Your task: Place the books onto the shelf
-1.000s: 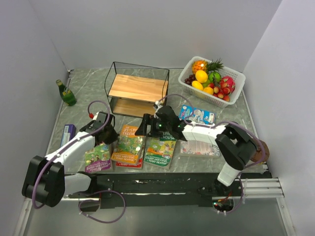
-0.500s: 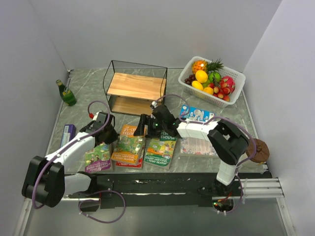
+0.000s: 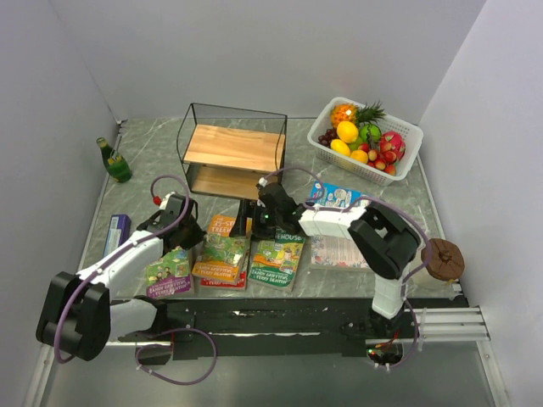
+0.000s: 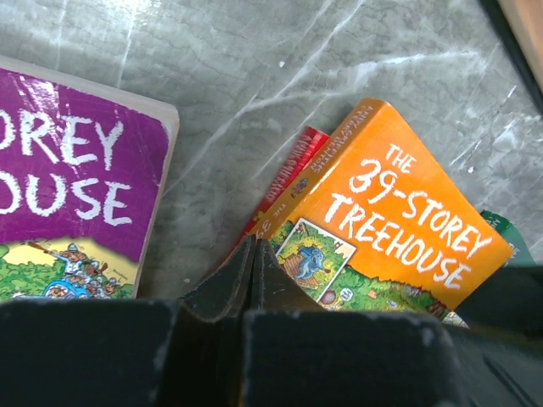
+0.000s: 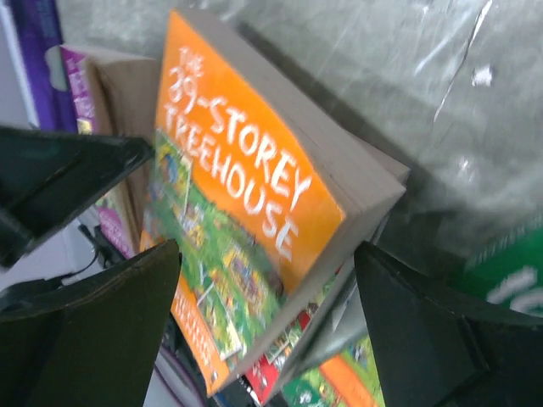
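Several books lie in a row near the table's front: a purple one (image 3: 169, 271), an orange "39-Storey Treehouse" (image 3: 222, 250) on top of a red one, a green one (image 3: 277, 259) and a pale pink one (image 3: 343, 253). Behind them stands the shelf (image 3: 233, 149), wooden boards in a black wire frame. My left gripper (image 3: 190, 232) is shut and holds nothing, its tip (image 4: 254, 248) at the orange book's (image 4: 386, 225) left edge, next to the purple cover (image 4: 72, 199). My right gripper (image 3: 253, 217) is open, and the orange book's (image 5: 242, 191) far end lies between its fingers (image 5: 114, 318).
A white basket (image 3: 408, 129) of fruit stands at the back right. A green bottle (image 3: 113, 161) stands at the far left and a blue box (image 3: 117, 229) lies near the left edge. A blue packet (image 3: 339, 197) lies behind the pink book. A brown round object (image 3: 445, 259) sits at the right.
My right arm has lowered its open gripper a little at the orange book's far end. The shelf has shifted slightly left. The left gripper has stayed put.
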Robot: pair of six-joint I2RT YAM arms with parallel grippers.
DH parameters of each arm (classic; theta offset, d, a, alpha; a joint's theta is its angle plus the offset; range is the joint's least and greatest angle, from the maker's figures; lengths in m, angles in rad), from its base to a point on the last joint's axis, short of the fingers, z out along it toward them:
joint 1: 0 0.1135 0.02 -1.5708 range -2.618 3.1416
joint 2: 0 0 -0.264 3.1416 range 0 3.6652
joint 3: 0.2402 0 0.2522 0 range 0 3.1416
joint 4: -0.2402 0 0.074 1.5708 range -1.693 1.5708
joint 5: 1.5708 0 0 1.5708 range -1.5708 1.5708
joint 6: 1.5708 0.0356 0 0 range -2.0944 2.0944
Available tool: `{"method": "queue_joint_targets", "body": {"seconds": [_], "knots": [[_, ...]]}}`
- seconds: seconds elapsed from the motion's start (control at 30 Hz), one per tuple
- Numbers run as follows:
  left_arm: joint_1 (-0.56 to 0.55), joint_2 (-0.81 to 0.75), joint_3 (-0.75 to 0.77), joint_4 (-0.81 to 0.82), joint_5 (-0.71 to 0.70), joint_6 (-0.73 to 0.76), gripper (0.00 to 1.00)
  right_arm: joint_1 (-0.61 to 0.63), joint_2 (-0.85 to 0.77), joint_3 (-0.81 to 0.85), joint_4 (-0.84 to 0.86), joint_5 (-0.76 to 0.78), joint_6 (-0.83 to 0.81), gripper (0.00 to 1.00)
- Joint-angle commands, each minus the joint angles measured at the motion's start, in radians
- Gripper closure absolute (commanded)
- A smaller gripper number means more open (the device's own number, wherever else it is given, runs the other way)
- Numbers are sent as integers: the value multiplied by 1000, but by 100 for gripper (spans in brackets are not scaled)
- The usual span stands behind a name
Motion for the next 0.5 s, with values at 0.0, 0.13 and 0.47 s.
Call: {"method": "queue_joint_targets", "body": {"seconds": [0.0,0.13,0.47], "knots": [[-24,8,-39,-24,46,-10,99,7,62,67,85,-60,18,15],[-44,-5,-48,-7,64,-7,99,12,27,-23,212,-77,59,32],[-71,-76,-44,-42,17,-27,99,44,-79,-103,226,-59,66,100]]}}
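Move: The orange 39-Storey book's middle lies about 6 cm back and 5 cm left of the right hand and 3 cm below it, its right edge already between the open fingers. The red book beneath it sits about 7 cm back and 4 cm left of that hand; the green book, 8 cm back and 10 cm right. From the left hand, the orange book's middle is some 6 cm right, 3 cm back. The right hand dips about 1.5 cm, then rises back while closing its fingers, pinching the orange book's right edge. ##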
